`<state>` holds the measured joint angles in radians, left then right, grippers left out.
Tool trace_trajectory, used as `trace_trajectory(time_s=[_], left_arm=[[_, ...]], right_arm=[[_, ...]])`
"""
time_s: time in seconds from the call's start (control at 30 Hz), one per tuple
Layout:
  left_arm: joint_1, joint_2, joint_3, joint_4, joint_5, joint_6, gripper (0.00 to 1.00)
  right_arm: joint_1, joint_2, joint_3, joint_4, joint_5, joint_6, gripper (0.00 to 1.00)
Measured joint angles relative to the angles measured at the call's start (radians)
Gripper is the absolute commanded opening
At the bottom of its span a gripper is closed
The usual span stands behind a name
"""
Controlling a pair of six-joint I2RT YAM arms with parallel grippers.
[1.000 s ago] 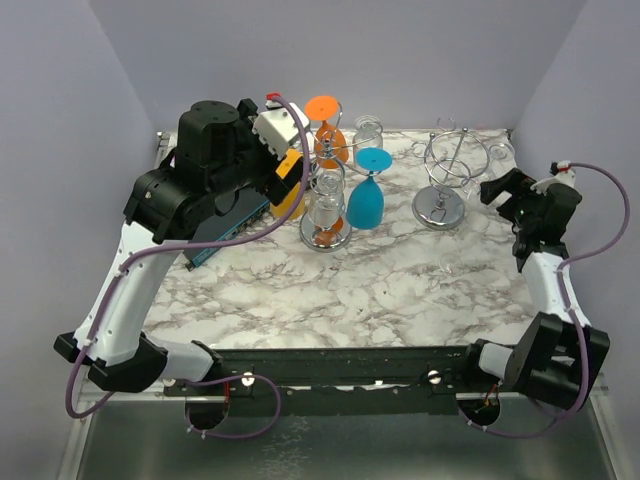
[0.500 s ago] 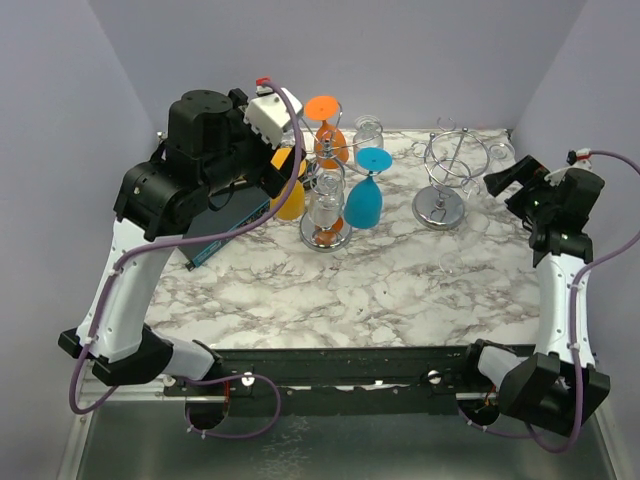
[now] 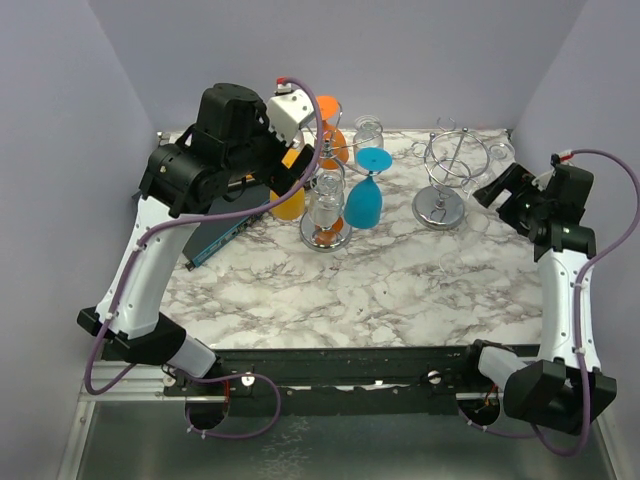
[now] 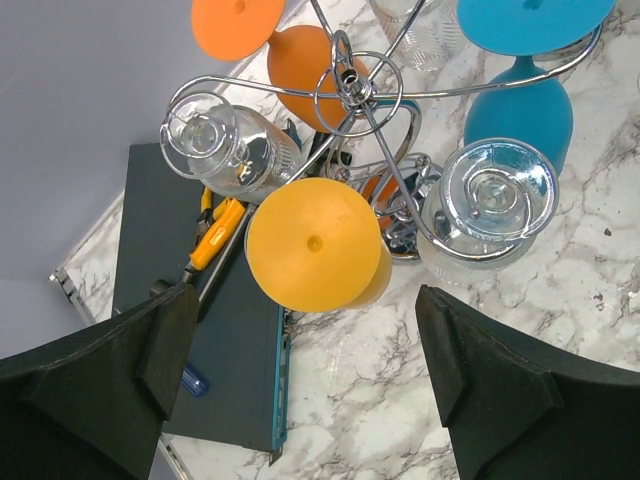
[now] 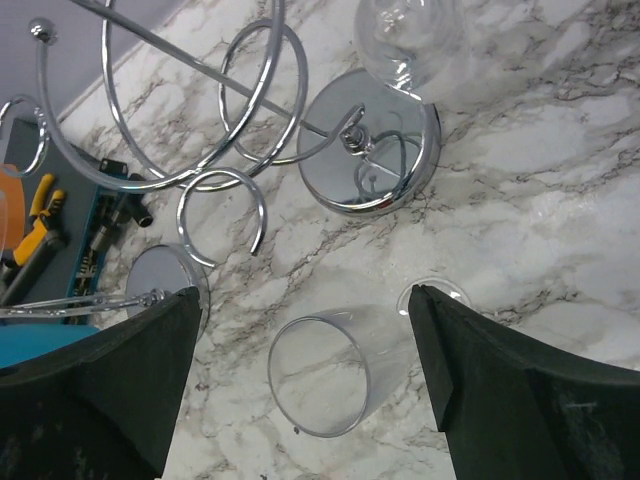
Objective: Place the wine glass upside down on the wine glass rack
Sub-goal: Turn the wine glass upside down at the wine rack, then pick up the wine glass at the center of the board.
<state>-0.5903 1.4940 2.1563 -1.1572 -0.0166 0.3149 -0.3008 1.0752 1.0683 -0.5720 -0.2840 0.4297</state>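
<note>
A clear wine glass (image 5: 335, 372) lies on its side on the marble table, its foot (image 5: 435, 297) pointing right; from above the wine glass (image 3: 452, 263) shows only faintly. My right gripper (image 5: 303, 297) hangs open above it, a finger on either side, touching nothing. Behind it stands the chrome wine glass rack (image 5: 368, 160) with empty wire rings and one clear glass (image 5: 410, 40) hanging upside down. From above, that rack (image 3: 445, 172) is at the back right and the right gripper (image 3: 490, 190) beside it. My left gripper (image 4: 305, 295) is open over a second rack (image 3: 328, 195).
The second rack holds a yellow glass (image 4: 312, 245), an orange one (image 4: 300, 60), a blue one (image 4: 520, 100) and clear ones (image 4: 498, 195), all upside down. A dark tool case (image 4: 160, 330) lies at the table's left edge. Purple walls close in the back and sides.
The right arm rose, then tipped its gripper down over the lying glass. The left gripper barely moved above the rack of coloured glasses. Neither gripper took hold of anything.
</note>
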Motion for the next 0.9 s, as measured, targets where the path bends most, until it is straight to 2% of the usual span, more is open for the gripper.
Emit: trace_trajectory(time_s=[0.17,0.43,0.73,0.9], left_arm=[[0.000,0.006,0.010,-0.002,-0.005,-0.002,0.99],[0.000,0.006,0.014,-0.002,-0.007,-0.003,0.99],[0.000,0.003,-0.013,0.003,-0.003,-0.005,0.99],[0.000,0.003,-0.027,0.004,0.008,-0.010,0.99]], right_arm=[[0.023,0.002,0.059,-0.041,0.002,-0.029,0.83],[0.041,0.002,0.046,-0.126,0.063,-0.062,0.73],[0.041,0.023,0.010,-0.162,0.112,-0.066,0.51],[0.041,0.082,0.003,-0.154,0.111,-0.066,0.48]])
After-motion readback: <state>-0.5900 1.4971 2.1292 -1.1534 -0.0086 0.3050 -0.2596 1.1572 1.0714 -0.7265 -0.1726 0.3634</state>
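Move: The clear wine glass standing upright on the table is about 5 cm to the right hand's left, some 3 cm back and roughly 17 cm below. The right rack rises about 13 cm ahead and 6 cm left; another clear glass at the rack is some 18 cm ahead and 3 cm right. The hung blue glass is about 27 cm left and 4 cm ahead. From the left hand, the standing glass lies around 29 cm right, 2 cm back and 35 cm below. Heading down to the standing clear glass just left of it, the right hand lifts a touch, then sinks to end about 5 cm lower and 2 cm farther back. The wrist tips some 15 degrees more downward while the fingers close from nearly wide open to about half; whether they touch the glass's rim can't be told. ##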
